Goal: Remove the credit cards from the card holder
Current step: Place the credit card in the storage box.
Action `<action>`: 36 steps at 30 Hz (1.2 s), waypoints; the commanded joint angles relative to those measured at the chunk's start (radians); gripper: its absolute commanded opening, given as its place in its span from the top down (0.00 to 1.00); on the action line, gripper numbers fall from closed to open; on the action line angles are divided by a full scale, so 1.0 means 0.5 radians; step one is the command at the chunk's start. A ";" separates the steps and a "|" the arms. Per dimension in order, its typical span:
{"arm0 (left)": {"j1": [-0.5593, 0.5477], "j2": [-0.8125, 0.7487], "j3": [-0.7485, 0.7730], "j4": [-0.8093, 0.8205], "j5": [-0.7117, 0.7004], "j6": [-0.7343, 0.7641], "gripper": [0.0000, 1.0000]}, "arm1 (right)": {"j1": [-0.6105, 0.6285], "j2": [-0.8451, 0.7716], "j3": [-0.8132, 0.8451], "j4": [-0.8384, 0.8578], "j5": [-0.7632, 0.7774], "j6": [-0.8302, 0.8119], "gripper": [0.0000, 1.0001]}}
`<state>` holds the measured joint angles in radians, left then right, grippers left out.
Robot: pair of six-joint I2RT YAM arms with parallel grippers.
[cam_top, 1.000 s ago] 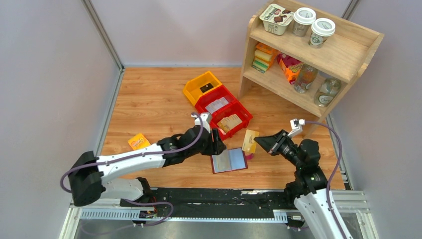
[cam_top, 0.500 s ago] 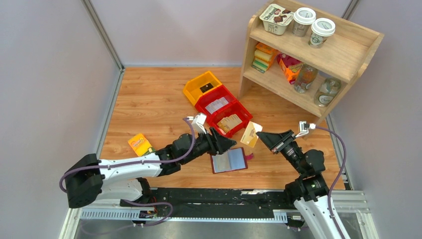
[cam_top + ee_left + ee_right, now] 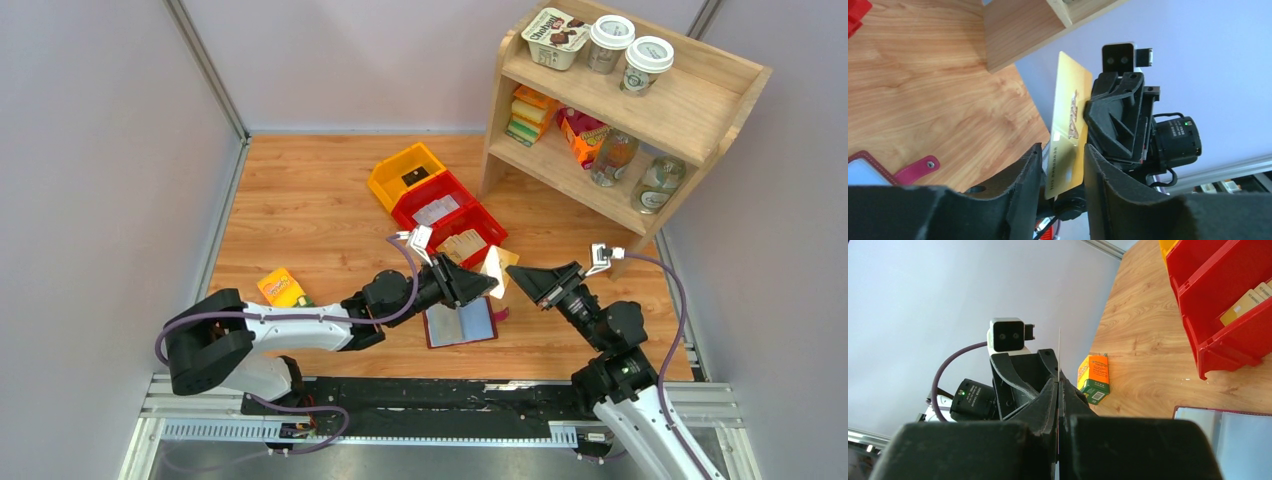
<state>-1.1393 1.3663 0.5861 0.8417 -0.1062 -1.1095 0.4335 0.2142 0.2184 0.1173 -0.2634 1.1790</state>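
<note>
My right gripper is shut on one edge of a gold credit card, holding it on edge in the air above the table. My left gripper stands open, with a finger on each side of the card's free end and a gap showing at the left finger. In the right wrist view the card is a thin line rising from the closed jaws. The maroon card holder lies open on the table below, its pale pockets up. More tan cards lie in a red bin.
A yellow bin and two red bins stand behind the grippers. A wooden shelf with bottles, cups and packets fills the back right. An orange-and-green small box lies at the left.
My left gripper has swung right and up to the card, and its jaws now straddle it and have narrowed. The right gripper brought the card slightly up.
</note>
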 commanded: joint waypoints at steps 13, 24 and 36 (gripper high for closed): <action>0.079 -0.198 -0.074 -0.160 0.325 0.280 1.00 | 0.056 0.056 0.330 -0.513 0.079 -0.599 0.53; 0.352 -0.704 0.208 -1.674 0.771 1.102 1.00 | 0.059 0.663 0.995 -1.222 -0.108 -1.407 0.00; 0.481 -0.604 0.649 -2.404 1.362 1.691 1.00 | 0.059 0.758 0.818 -0.575 -0.831 -1.695 0.01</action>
<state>-0.9012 1.0367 0.7986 -0.2123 0.4297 -0.4316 0.4572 0.5552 0.6266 -0.3229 -0.4629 0.4381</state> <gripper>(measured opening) 0.007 0.998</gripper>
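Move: The credit card hangs in the air, its lower corner already between my half-open left fingers; its middle is about 2 cm ahead and 2 cm right of my left hand. My right fingers pinch it, its middle about 2 cm to that hand's left and level ahead. From my left hand, the card holder lies some 22 cm below, 2 cm back and 3 cm left; the storage box's near red compartment is about 14 cm ahead, 2 cm left, some 21 cm down. I shut my left fingers on the card where it stands, and only then spread my right fingers fully to let it go, that hand staying near its place and rolling nearly 40 degrees, left side down. With the card pinched, my left hand draws off about 9 cm to the left, sinking and backing some 3 cm each, rolling its left side up about 35 degrees and swinging clockwise. ##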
